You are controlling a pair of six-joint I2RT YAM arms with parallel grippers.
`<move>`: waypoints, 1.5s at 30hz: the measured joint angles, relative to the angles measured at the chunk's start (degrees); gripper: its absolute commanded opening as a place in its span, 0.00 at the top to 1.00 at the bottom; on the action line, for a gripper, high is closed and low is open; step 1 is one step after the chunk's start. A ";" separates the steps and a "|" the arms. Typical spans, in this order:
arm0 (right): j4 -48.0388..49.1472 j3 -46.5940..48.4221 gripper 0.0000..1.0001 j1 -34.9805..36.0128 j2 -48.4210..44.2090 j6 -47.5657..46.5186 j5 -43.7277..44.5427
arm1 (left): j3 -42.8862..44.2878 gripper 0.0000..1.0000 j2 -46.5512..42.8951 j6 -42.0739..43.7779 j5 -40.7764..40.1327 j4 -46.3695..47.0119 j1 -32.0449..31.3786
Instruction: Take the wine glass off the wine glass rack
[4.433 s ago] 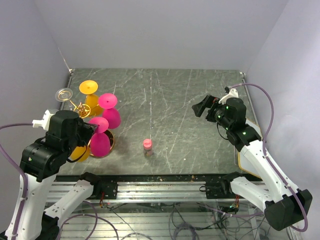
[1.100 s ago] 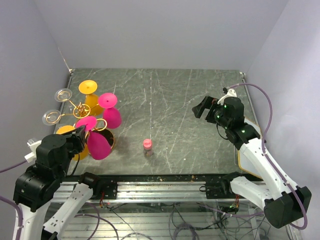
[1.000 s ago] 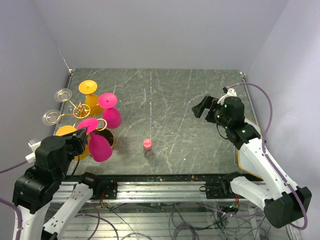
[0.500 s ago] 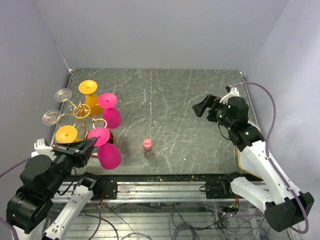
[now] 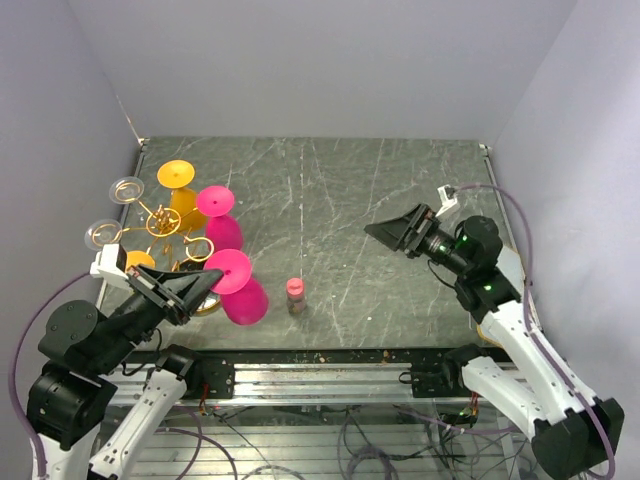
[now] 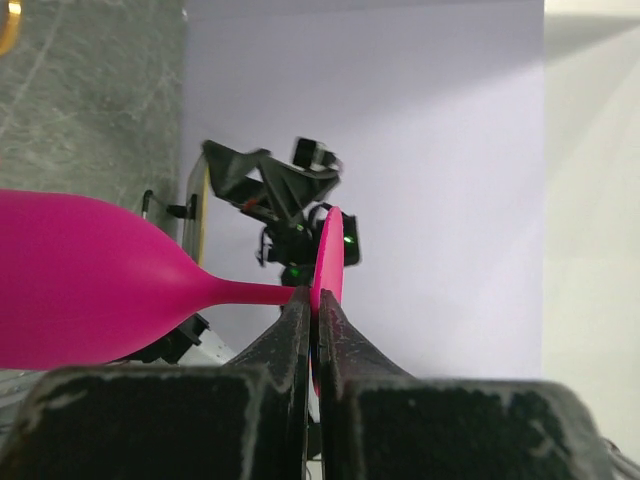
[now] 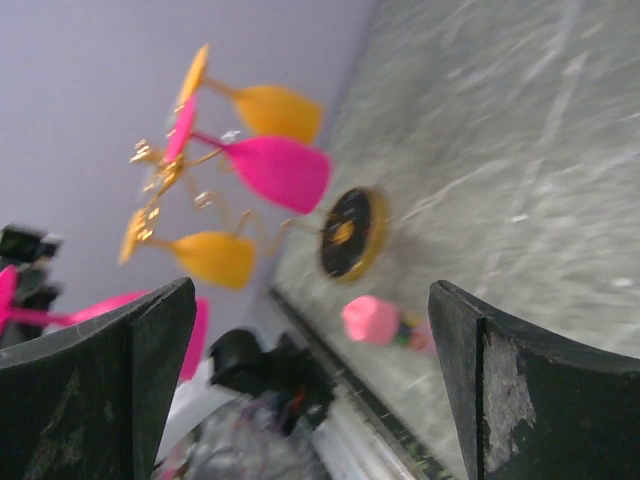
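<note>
My left gripper (image 5: pixel 205 284) is shut on the round foot of a pink wine glass (image 5: pixel 243 298). It holds the glass tilted in the air, just right of the gold wire rack (image 5: pixel 163 222) and free of its arms. In the left wrist view the fingertips (image 6: pixel 300 305) pinch the foot edge, with the glass's bowl (image 6: pixel 90 285) at left. Two yellow glasses (image 5: pixel 182 190), two clear glasses and one pink glass (image 5: pixel 222 228) hang on the rack. My right gripper (image 5: pixel 392 232) is open and empty over the table's right half; in its wrist view (image 7: pixel 310 290) it faces the rack (image 7: pixel 165 165).
A small pink-capped bottle (image 5: pixel 295 292) stands near the front middle of the table and shows in the right wrist view (image 7: pixel 372 320). Two clear wine glasses hang at the rack's left. The rack's round base (image 7: pixel 350 232) sits near the left front edge.
My left gripper has drawn the pink glass off the rack arm, forward and to the right, tilting it. My right gripper has swung higher and leftward to face the rack.
</note>
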 measured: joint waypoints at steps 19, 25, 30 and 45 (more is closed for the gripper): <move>45.44 -2.36 0.01 24.46 17.40 26.64 -13.75 | -4.70 0.93 3.69 -2.47 7.76 29.46 0.20; 54.84 0.24 0.05 25.44 22.80 29.00 -13.29 | -6.10 0.93 5.11 -4.13 7.69 37.18 0.20; 62.27 3.89 0.08 25.75 26.14 30.84 -13.11 | -9.33 0.93 5.16 -6.14 7.63 42.64 0.20; 88.96 9.97 1.00 29.49 39.12 48.63 -9.57 | -13.55 0.85 4.11 -9.25 4.11 53.00 0.46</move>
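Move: The pink wine glass, already off the rack and pinched by its foot in the left gripper, hangs with its middle about 8 cm below that hand, 5 cm right and 2 cm ahead. From the right hand it lies some 31 cm left, 13 cm back and 3 cm higher. The red-capped bottle stands roughly 22 cm left of the right hand, 6 cm back and 23 cm below; the other pink glass is about 35 cm left, 5 cm ahead, 5 cm lower. Raise the left gripper about 11 cm, keeping its pinch on the foot and tilting the fingers up some 30 degrees so that the bowl swings out to the right. Bring the open right gripper left and back towards the bowl, then mostly up, some 25 cm in all, rolling its left side up and turning counter-clockwise; close its fingers across the bowl's wall at the rim. ##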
